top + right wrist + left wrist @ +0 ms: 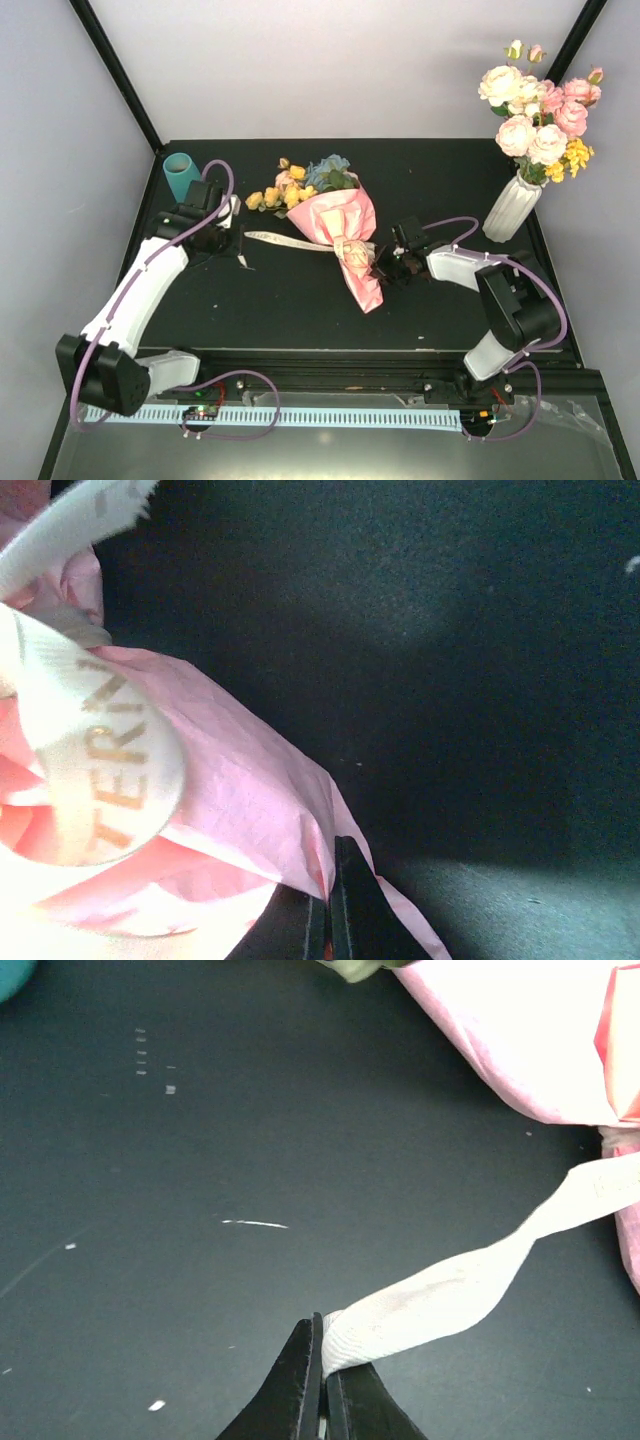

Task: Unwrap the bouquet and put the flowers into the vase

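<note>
The bouquet [340, 232] lies in the middle of the table, its yellow, blue and pink flowers [300, 185] pointing toward the back left. Its beige ribbon [285, 240] stretches left to my left gripper [244, 238]. In the left wrist view, that left gripper [323, 1360] is shut on the ribbon's end [440, 1300], with pink paper [520, 1040] beyond. My right gripper [384, 268] is at the bouquet's lower right side. The right wrist view shows the right gripper [330, 895] shut on a fold of pink paper [250, 780], next to the lettered ribbon [100, 770]. The teal vase [180, 172] stands upright at the back left.
A white ribbed vase [510, 210] holding large cream and pink roses [540, 110] stands at the back right. Black frame posts rise at both back corners. The left arm reaches past the teal vase, whose edge shows in the left wrist view [12, 975].
</note>
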`<action>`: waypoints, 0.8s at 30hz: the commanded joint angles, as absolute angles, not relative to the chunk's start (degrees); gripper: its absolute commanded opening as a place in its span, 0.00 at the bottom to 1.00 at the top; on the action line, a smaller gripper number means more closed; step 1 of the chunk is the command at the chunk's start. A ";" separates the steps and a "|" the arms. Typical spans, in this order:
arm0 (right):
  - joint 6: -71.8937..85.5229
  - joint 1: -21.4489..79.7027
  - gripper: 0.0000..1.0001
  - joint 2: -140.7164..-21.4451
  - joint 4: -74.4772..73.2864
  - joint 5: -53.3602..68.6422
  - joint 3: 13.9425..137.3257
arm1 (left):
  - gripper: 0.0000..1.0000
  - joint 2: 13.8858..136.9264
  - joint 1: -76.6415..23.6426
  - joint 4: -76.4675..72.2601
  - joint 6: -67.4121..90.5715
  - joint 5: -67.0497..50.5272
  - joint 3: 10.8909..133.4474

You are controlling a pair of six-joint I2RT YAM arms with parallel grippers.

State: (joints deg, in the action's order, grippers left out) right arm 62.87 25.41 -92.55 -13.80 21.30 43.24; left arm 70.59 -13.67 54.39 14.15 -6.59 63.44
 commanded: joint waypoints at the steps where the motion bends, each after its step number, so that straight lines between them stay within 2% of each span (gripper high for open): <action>1: 66.53 25.40 0.02 -94.48 -11.44 20.79 43.76 | 0.01 65.12 -12.13 59.00 15.63 1.16 65.63; 7: 66.57 26.17 0.02 -95.83 -12.23 20.44 46.83 | 0.02 59.50 -9.88 62.94 18.72 11.81 68.31; 15: 66.99 26.33 0.02 -95.36 -11.90 20.92 45.73 | 0.02 53.66 -7.13 65.06 18.97 14.78 70.94; 24: 66.73 26.28 0.02 -94.70 -13.13 20.56 45.57 | 0.03 50.37 -4.78 68.60 21.28 26.26 75.98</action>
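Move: The left gripper already holds the free end of the ribbon. The bow it leads to lies about 18 cm to its right, some 2 cm farther out and 13 cm below. The teal vase stands roughly 11 cm ahead and 10 cm to its left, the flower heads about 13 cm ahead and 10 cm to its right. The right gripper keeps the wrapper's tail pinched near the table; from it the bow is some 4 cm ahead and 5 cm left. Keep the ribbon end pinched and draw the left gripper steadily up and to the left, about 12 cm each way, easing back nearly 5 cm, away from the bow. Turn the wrist counter-clockwise meanwhile and swing the fingers up towards forward. Keep the right gripper shut on the wrapper's tail, letting it go less than 2 cm forward and left before it holds still. ##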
